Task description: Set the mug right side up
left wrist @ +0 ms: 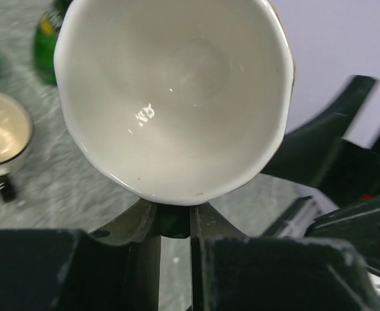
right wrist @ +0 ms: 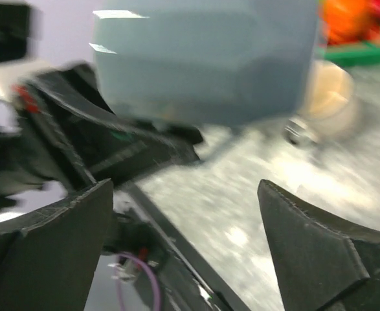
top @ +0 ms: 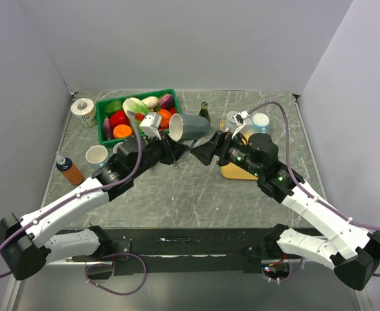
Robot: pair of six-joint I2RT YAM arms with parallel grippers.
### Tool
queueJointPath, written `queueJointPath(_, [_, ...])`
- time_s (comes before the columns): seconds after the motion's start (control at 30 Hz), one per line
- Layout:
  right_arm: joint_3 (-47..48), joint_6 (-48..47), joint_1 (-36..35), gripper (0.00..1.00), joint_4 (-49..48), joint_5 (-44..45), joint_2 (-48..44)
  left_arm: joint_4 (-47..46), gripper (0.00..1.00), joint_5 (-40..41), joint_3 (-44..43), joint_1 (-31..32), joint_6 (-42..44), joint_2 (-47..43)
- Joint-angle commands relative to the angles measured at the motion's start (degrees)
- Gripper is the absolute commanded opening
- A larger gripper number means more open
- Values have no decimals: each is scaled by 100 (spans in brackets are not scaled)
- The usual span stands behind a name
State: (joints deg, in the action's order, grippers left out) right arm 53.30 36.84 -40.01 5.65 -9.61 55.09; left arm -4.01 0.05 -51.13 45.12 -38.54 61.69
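The mug (top: 190, 127) is grey outside and white inside. It lies on its side in the air over the table's middle, its mouth turned to the left. My left gripper (top: 175, 150) is shut on a dark part just under the rim, probably the handle. In the left wrist view the mug's white inside (left wrist: 173, 91) fills the frame above the nearly closed left gripper (left wrist: 173, 214). My right gripper (top: 206, 153) stands open just right of the mug and below it. The right wrist view is blurred; the grey mug (right wrist: 202, 65) hangs above the wide-apart right gripper (right wrist: 186, 194).
A green basket (top: 100, 126) of fruit and vegetables stands behind the mug. Left of it are a tape roll (top: 83, 107), a white cup (top: 97, 155) and an orange bottle (top: 68, 170). A dark bottle (top: 204, 111), a blue-and-white cup (top: 260, 121) and a yellow object (top: 235, 172) are to the right.
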Motion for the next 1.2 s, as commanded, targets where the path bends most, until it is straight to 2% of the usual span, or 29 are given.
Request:
queueJointPath(0.0, [-20, -230, -33, 100, 1288, 1143, -296, 154, 1, 776, -441, 111, 391, 132])
queueJointPath(0.2, [-215, -265, -25, 100, 1825, 2110, -684, 673, 1, 970, -932, 225, 593, 773])
queueJointPath(0.33, [-162, -397, -24, 100, 2098, 2446, -719, 1294, 1, 830, -1529, 330, 550, 1623])
queueJointPath(0.37, [-162, -432, -16, 100, 2133, 2507, -719, 1593, 1, 1030, -2027, 374, 550, 1809])
queueJointPath(0.47, [-135, -432, -7, 100, 2221, 2683, -754, 2270, 1, 1443, -2733, 462, 532, 2460])
queueJointPath(0.67, [-171, -440, 2, 100, 2397, 2981, -824, 2668, 1, 1935, -3287, 585, 462, 3252])
queueJointPath(0.8, [-241, -555, -7, 100, 2520, 3237, -921, 3291, 1, 2446, -3745, 655, 453, 3752])
queueJointPath(1.17, [-530, -625, 11, 100, 2467, 3501, -1228, 4101, 1, 2262, -4563, 585, 594, 4641])
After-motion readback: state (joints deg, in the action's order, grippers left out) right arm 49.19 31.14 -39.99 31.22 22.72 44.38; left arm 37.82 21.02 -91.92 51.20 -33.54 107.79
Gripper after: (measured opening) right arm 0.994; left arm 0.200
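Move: The left hand holds the gray mug by its handle. The free spot on the table it is bound for lies about 10 cm ahead, 5 cm right and 22 cm below. From that hand, the black-rimmed cream mug stands 9 cm ahead and 6 cm left, the green bottle 16 cm ahead and 5 cm right, and the yellow tray's middle 8 cm ahead and 22 cm right. From the right hand the free spot is roughly 10 cm ahead, 2 cm left and 24 cm below. Left hand lowers the gray mug about 16 cm and forward, tipping its mouth up; open right withdraws rightward. ##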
